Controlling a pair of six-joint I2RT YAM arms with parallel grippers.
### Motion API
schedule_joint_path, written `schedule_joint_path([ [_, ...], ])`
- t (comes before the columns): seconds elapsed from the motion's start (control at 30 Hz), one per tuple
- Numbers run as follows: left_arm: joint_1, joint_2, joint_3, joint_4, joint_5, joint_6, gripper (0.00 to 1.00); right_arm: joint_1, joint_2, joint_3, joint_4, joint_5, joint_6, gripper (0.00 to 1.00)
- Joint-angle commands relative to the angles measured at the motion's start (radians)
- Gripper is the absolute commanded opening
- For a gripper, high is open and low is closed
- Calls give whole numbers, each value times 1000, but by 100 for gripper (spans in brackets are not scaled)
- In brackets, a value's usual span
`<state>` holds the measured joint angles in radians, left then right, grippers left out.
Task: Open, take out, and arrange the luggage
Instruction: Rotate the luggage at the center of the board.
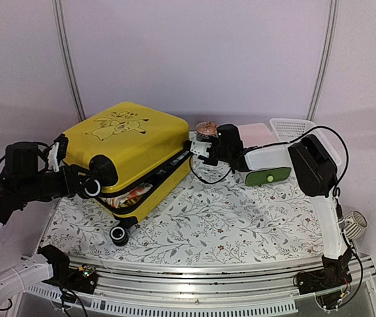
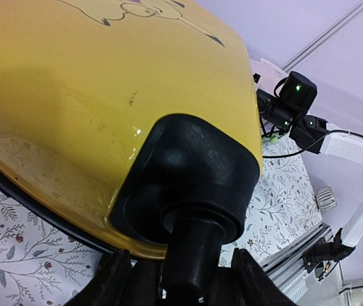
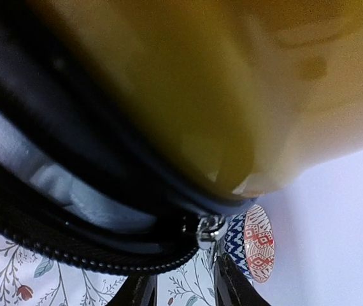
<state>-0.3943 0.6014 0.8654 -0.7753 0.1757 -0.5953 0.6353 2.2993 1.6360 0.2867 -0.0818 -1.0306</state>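
The yellow luggage [image 1: 132, 148] lies on its side on the flowered cloth, its lid slightly ajar along the black zipper, with colourful contents [image 1: 132, 195] showing in the gap. My left gripper [image 1: 94, 187] is at its near left corner, shut on a black wheel [image 2: 188, 255] that sits between the fingers [image 2: 114, 280]. My right gripper [image 1: 204, 150] is at the far right corner, partly open. In the right wrist view the silver zipper pull [image 3: 211, 229] hangs just above that gripper [image 3: 185, 287], close to the right finger [image 3: 232, 284]. The zipper teeth [image 3: 73, 255] run off to the left.
A small patterned bowl [image 1: 206, 129] stands right behind the luggage corner and shows beside the zipper pull [image 3: 255, 245]. A pink-and-green drawer box [image 1: 264, 165] and a white mesh basket [image 1: 293, 127] lie under and behind the right arm. A second black wheel [image 1: 119, 234] points toward the front edge.
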Motion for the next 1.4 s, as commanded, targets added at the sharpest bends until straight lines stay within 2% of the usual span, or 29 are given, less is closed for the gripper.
schedule_joint_path([
  [0.0, 43, -18, 41, -86, -168, -37, 22, -6, -10, -36, 142, -50, 95, 35],
  [0.27, 43, -22, 41, -91, -174, -37, 22, -39, -8, -42, 178, -178, 156, 38],
  [0.57, 43, -14, 50, -96, -176, -34, 22, -40, 40, 4, 183, -200, 122, 35],
  [1.0, 43, -5, 55, -97, -176, -35, 22, -30, 104, 47, 195, -179, 93, 20],
  [1.07, 42, -6, 54, -97, -176, -36, 22, -30, 104, 51, 206, -174, 100, 14],
  [1.23, 43, -12, 53, -103, -176, -40, 22, -30, 91, 52, 222, -170, 127, 12],
  [1.3, 43, -16, 55, -104, -176, -41, 22, -30, 81, 45, 221, -176, 132, 4],
  [1.37, 43, -18, 54, -104, -177, -41, 22, -30, 68, 31, 222, -182, 135, 3],
])
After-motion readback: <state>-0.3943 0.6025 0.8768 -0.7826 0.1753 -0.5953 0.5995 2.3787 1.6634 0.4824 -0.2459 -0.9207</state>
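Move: My right hand is at the far right corner of the luggage. The zipper pull on its seam is about 2 cm ahead of my fingertips and 2 cm to the left, level with them. The luggage's middle is some 22 cm left and 6 cm back, the bowl about 12 cm ahead and lower, and the drawers about 24 cm right. My left hand, at the raised wheel, has the pull roughly 30 cm ahead, 30 cm right and 14 cm below. With my right hand I lift about 2 cm beside the luggage's corner, rolling the hand some 10 degrees so its left side rises. Then I dip back down and edge about 1 cm forward and left to the zipper pull, closing my fingers from a third open to nearly shut, and end with a slight rise. My left hand keeps its hold on the wheel post and stays still. ##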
